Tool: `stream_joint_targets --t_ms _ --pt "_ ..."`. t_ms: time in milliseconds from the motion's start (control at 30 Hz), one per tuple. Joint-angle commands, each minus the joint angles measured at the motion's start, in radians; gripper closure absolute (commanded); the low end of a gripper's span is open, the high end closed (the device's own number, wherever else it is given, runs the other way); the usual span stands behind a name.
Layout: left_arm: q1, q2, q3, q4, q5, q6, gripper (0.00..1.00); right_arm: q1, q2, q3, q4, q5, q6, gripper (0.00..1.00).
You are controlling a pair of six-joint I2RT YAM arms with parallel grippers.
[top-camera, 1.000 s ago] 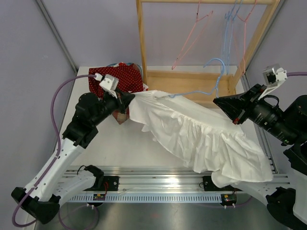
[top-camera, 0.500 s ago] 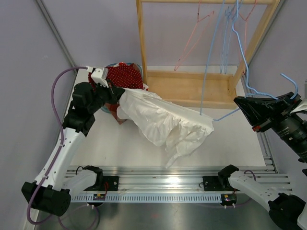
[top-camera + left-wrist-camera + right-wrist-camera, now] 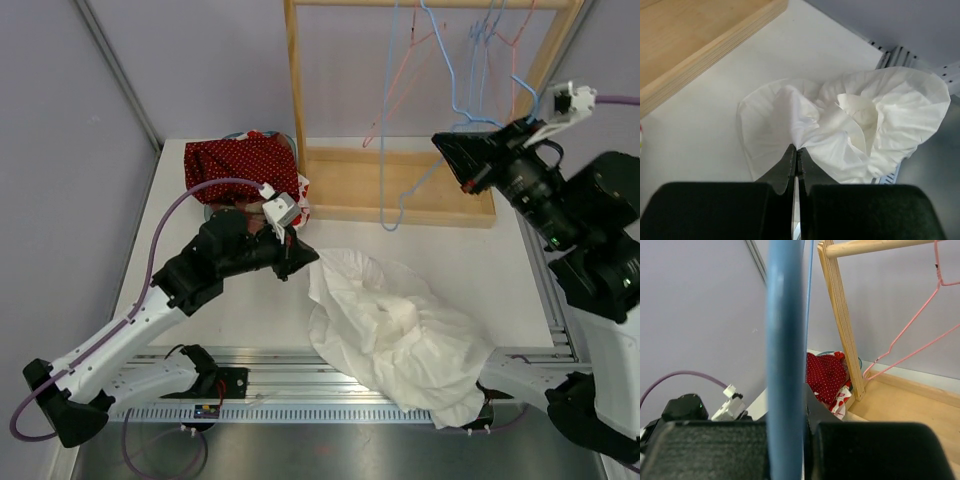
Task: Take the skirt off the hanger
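Note:
The white skirt [image 3: 400, 330] lies crumpled on the table's near middle, free of the hanger, its lower edge spilling over the front rail. My left gripper [image 3: 307, 262] is shut on a fold at the skirt's left edge. The left wrist view shows the jaws [image 3: 797, 151] pinching that fold of the skirt [image 3: 855, 125]. My right gripper [image 3: 443, 148] is raised at the right, shut on the bare blue hanger [image 3: 410, 185], which dangles in front of the rack. In the right wrist view the hanger's wire [image 3: 785, 340] runs upright through the gripper [image 3: 799, 402].
A wooden rack [image 3: 400, 190] stands at the back with pink hangers [image 3: 400, 90] and more blue hangers [image 3: 478, 60] on its bar. A red dotted garment [image 3: 240, 160] lies at the back left. An aluminium rail [image 3: 280, 365] runs along the front.
The skirt has slid off the blue hanger and dropped in a heap. My left gripper pulled it toward the near middle. My right gripper swung the empty hanger up toward the rack.

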Motion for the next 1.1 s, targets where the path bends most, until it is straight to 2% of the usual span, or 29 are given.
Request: stream_joint_targets --t_ms 0,100,167,533,700,933,1067 --pt "0.004 -0.025 0.042 -0.112 -0.272 0.027 1.00 0.001 0.118 0.095 0.083 -0.034 0.018 1.00" --pt "0.004 -0.027 0.075 -0.183 -0.418 0.032 1.00 0.001 0.237 0.186 0.039 -0.063 0.029 1.00" --pt "0.004 -0.036 0.087 -0.194 -0.437 0.039 1.00 0.001 0.298 0.216 0.017 -0.065 0.042 1.00" --pt "0.004 -0.063 0.043 -0.128 -0.344 0.007 1.00 0.001 0.405 0.221 -0.104 0.067 0.068 1.00" --pt "0.004 -0.065 0.044 -0.124 -0.331 0.006 1.00 0.000 0.513 0.384 -0.208 0.130 0.067 1.00" --pt "0.004 -0.086 0.024 -0.124 -0.339 0.007 1.00 0.000 0.634 0.494 -0.270 0.134 0.067 1.00" --pt "0.005 -0.102 0.012 -0.120 -0.338 0.012 1.00 0.000 0.607 0.422 -0.265 0.090 0.085 1.00"
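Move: The right fingers already hold the emptied blue hanger; the middle of the rack's rail is some 40 cm ahead, 5 cm to the right and about level. The pink hanger hangs about 38 cm ahead and 12 cm lower, with the other blue hangers roughly 18 cm to its right. From the left hand, which grips the white skirt, the basket pile lies about 38 cm ahead, 20 cm to the left and 20 cm below. Forward and to its left, then sinking, the right hand carries the blue hanger towards the rack about 16 cm in two surges, ending some 9 cm lower with the fingers tipped down about 20 degrees. Meanwhile the left hand, still pinching the skirt, swings left and a little forward towards the basket pile, turns some 20 degrees counter-clockwise, then nearly stops. ##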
